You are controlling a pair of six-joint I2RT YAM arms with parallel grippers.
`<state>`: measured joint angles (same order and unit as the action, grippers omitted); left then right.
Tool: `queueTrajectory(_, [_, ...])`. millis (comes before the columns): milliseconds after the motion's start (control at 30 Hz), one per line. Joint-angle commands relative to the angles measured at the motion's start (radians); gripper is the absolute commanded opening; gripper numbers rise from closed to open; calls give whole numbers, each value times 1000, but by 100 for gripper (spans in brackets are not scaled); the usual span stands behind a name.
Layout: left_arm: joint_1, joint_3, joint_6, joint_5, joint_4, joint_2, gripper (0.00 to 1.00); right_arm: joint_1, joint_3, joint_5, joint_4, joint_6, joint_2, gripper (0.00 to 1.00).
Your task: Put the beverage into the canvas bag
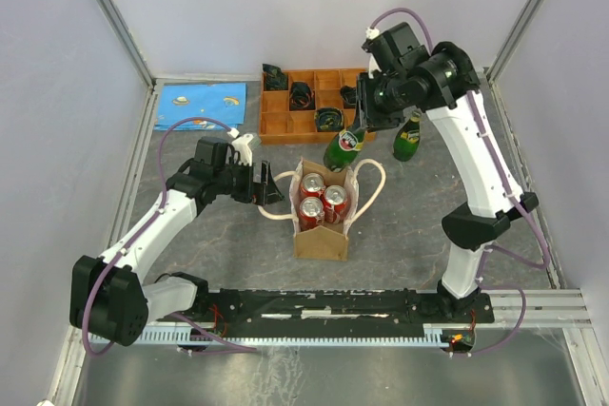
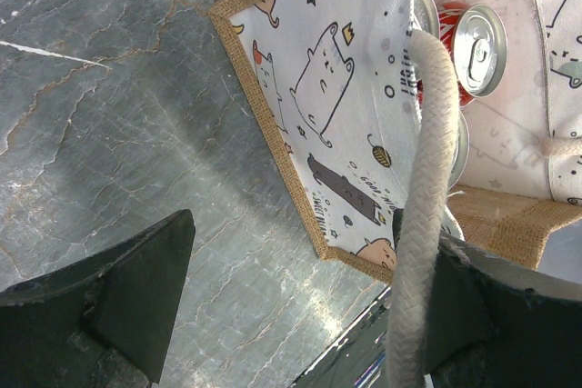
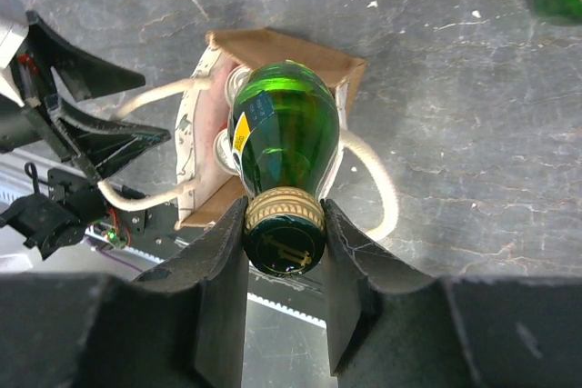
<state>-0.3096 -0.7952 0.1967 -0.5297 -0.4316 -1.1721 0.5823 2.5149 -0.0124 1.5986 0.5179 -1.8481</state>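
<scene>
My right gripper is shut on the gold-banded neck of a green glass bottle, the beverage. The bottle hangs tilted just above the far rim of the canvas bag. The bag stands open with several red cans inside. My left gripper stands open at the bag's left side, near its cat-print wall. One cream rope handle lies across its right finger. In the top view the left gripper is beside that handle loop.
A second green bottle stands right of the held one. Behind the bag sits an orange wooden compartment tray with dark items in it. A blue card lies at the back left. White walls enclose the table.
</scene>
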Motion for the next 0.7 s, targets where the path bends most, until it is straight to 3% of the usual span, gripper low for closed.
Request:
queueTrajectory(0, [-2, -30, -14, -21, 22, -7, 95, 59, 1, -27, -28, 53, 76, 0])
queueTrajectory(400, [-2, -25, -8, -22, 25, -11, 95, 268, -108, 42, 19, 159, 129, 0])
queueTrajectory(667, [-2, -24, -8, -23, 28, -11, 95, 336, -165, 93, 53, 199, 154, 0])
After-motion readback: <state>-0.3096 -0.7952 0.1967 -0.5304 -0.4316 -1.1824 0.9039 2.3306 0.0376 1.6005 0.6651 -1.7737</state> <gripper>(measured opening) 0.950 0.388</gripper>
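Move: My right hand holds the green bottle by its neck, high beyond the canvas bag. The middle of the bag lies about 7 cm back and 6 cm to my left, some 26 cm below. The three cans inside are about 8 cm back, 7 cm left and 28 cm down; the other bottle stands 7 cm ahead and 12 cm to my right, 24 cm down. From my left hand the bag is some 12 cm right, 2 cm back and 5 cm lower. I carry the hanging bottle with my right hand back about 9 cm and left about 6 cm, sinking only a couple of centimetres, to bring it over the near part of the bag, short of the cans. Meanwhile my wrist turns about 10 degrees counter-clockwise and the fingers tip slightly steeper, still gripping the neck. ##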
